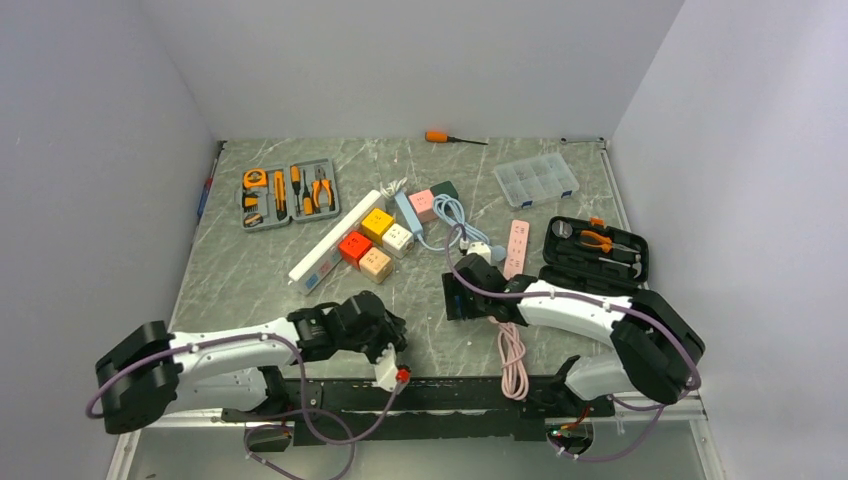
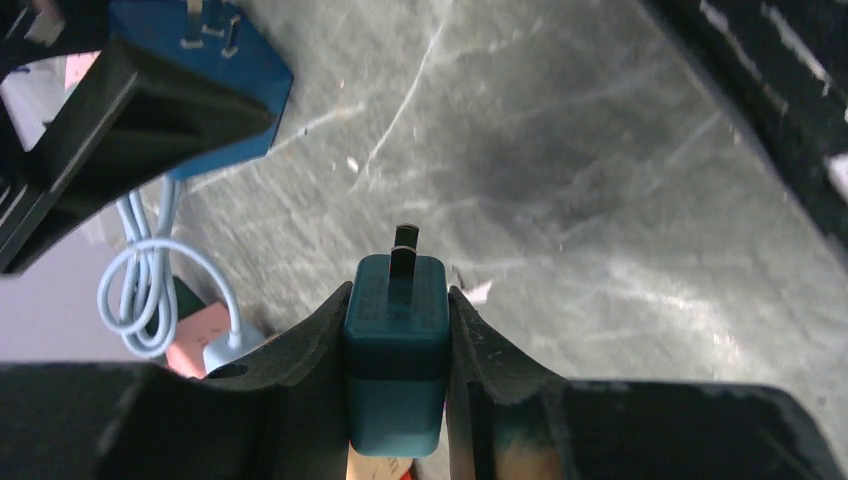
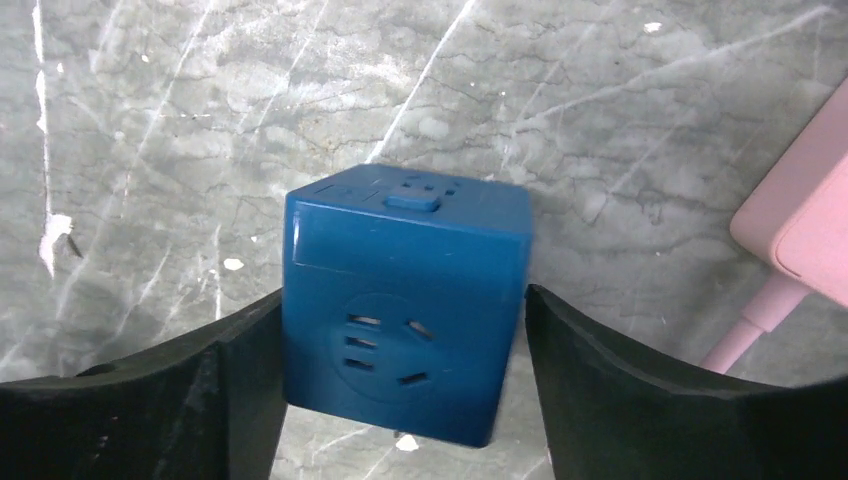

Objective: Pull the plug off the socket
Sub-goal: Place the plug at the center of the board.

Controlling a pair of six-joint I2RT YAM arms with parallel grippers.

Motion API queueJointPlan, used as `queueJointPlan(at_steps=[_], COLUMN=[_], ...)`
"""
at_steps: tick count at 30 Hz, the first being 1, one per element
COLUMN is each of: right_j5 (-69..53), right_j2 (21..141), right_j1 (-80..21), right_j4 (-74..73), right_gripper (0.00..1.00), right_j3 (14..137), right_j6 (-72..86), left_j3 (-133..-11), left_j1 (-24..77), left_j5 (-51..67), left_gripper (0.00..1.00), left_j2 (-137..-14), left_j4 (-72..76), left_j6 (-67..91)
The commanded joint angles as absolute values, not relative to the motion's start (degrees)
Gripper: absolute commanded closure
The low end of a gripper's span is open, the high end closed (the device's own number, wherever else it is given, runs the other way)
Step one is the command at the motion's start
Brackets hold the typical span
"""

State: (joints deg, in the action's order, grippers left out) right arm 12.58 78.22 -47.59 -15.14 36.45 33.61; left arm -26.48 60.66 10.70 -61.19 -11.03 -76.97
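In the left wrist view, my left gripper (image 2: 400, 292) is shut on the plug (image 2: 395, 350), a teal block whose metal prong points away over the table, free of any socket. The socket (image 3: 405, 310) is a blue cube with slotted faces, sitting between the jaws of my right gripper (image 3: 400, 300). Its left side lies against the left finger (image 3: 240, 370), and a gap shows between it and the right finger (image 3: 600, 370), so this gripper is open. The same socket (image 2: 215, 60) appears at the upper left of the left wrist view. From above, the two grippers (image 1: 385, 340) (image 1: 462, 290) are close together near the front.
A pink power strip (image 1: 516, 245) and its coiled cable (image 1: 513, 355) lie right of the right gripper. Behind are coloured cube sockets (image 1: 375, 240), a white power strip (image 1: 335, 240), a light blue cable (image 1: 450, 215), a grey tool case (image 1: 288, 193), a black tool case (image 1: 596, 250) and a clear organiser (image 1: 536, 180).
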Motion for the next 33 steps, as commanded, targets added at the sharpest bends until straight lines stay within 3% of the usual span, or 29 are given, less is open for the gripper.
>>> queueJointPlan(at_steps=[1, 3, 7, 21, 23, 24, 25, 26, 30, 31, 33], right_j5=[13.2, 12.6, 12.4, 13.4, 13.7, 13.9, 13.8, 13.6, 12.6, 12.5, 12.2], right_j2=[72.8, 71.7, 69.2, 62.5, 61.9, 61.5, 61.1, 60.7, 59.5, 59.2, 59.1], right_j1=[-47.6, -47.6, -47.6, -47.3, -47.1, -46.8, -46.6, -46.2, -44.0, -43.4, -42.7], right_j4=[-17.4, -18.6, -20.7, -23.1, -23.4, -23.5, -23.4, -23.4, -23.4, -23.6, -24.2], right_gripper=[0.11, 0.01, 0.0, 0.0, 0.0, 0.0, 0.0, 0.0, 0.0, 0.0, 0.0], right_j3=[36.0, 37.5, 39.7, 44.2, 44.0, 43.8, 43.6, 43.5, 43.1, 43.1, 43.5], right_j6=[36.1, 36.2, 36.0, 34.1, 34.1, 34.0, 34.0, 34.0, 33.7, 33.6, 33.3], left_j3=[-29.0, -28.5, -28.0, -35.8, -36.2, -37.0, -37.9, -38.8, -40.3, -41.1, -43.1], left_j1=[64.7, 65.6, 66.8, 73.2, 74.1, 74.2, 74.3, 74.4, 74.4, 74.4, 74.4], left_j5=[9.1, 8.6, 6.7, 0.2, 0.2, 0.2, 0.2, 0.2, 0.2, 0.2, 0.2], left_gripper=[1.0, 1.0, 1.0, 1.0, 0.88, 0.76, 0.53, 0.38, 0.17, 0.05, 0.01], left_j2=[-66.1, -68.6, -74.0, -85.6, -85.9, -86.4, -87.1, -87.5, -86.2, -85.8, -85.2], left_j4=[-1.0, 4.4, 11.8, 6.3, 2.1, 0.5, -3.0, -5.4, -10.1, -11.4, -14.5], left_j6=[-73.4, -74.5, -75.1, -66.8, -66.2, -65.8, -65.1, -64.3, -62.8, -62.0, -59.7])
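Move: The bare tabletop spot for the teal plug, already held in the left fingers, lies about 8 cm to the left hand's right, 1 cm back and some 4 cm down. The blue socket stands some 11 cm to that hand's right and 4 cm ahead, the beige cube about 12 cm ahead and 4 cm left. The socket is right between the right hand's fingers, about 1 cm below; from that hand the pink strip is 10 cm ahead and 9 cm right. The teal plug is carried by the left hand about 8 cm to the right and 3 cm down, to beside the blue socket's near left side; there the fingers spread wide, let go and rise about a centimetre. Meanwhile the blue socket is released by the right hand, whose fingers open fully as it climbs some 10 cm almost straight up, tilting about 15 degrees. ##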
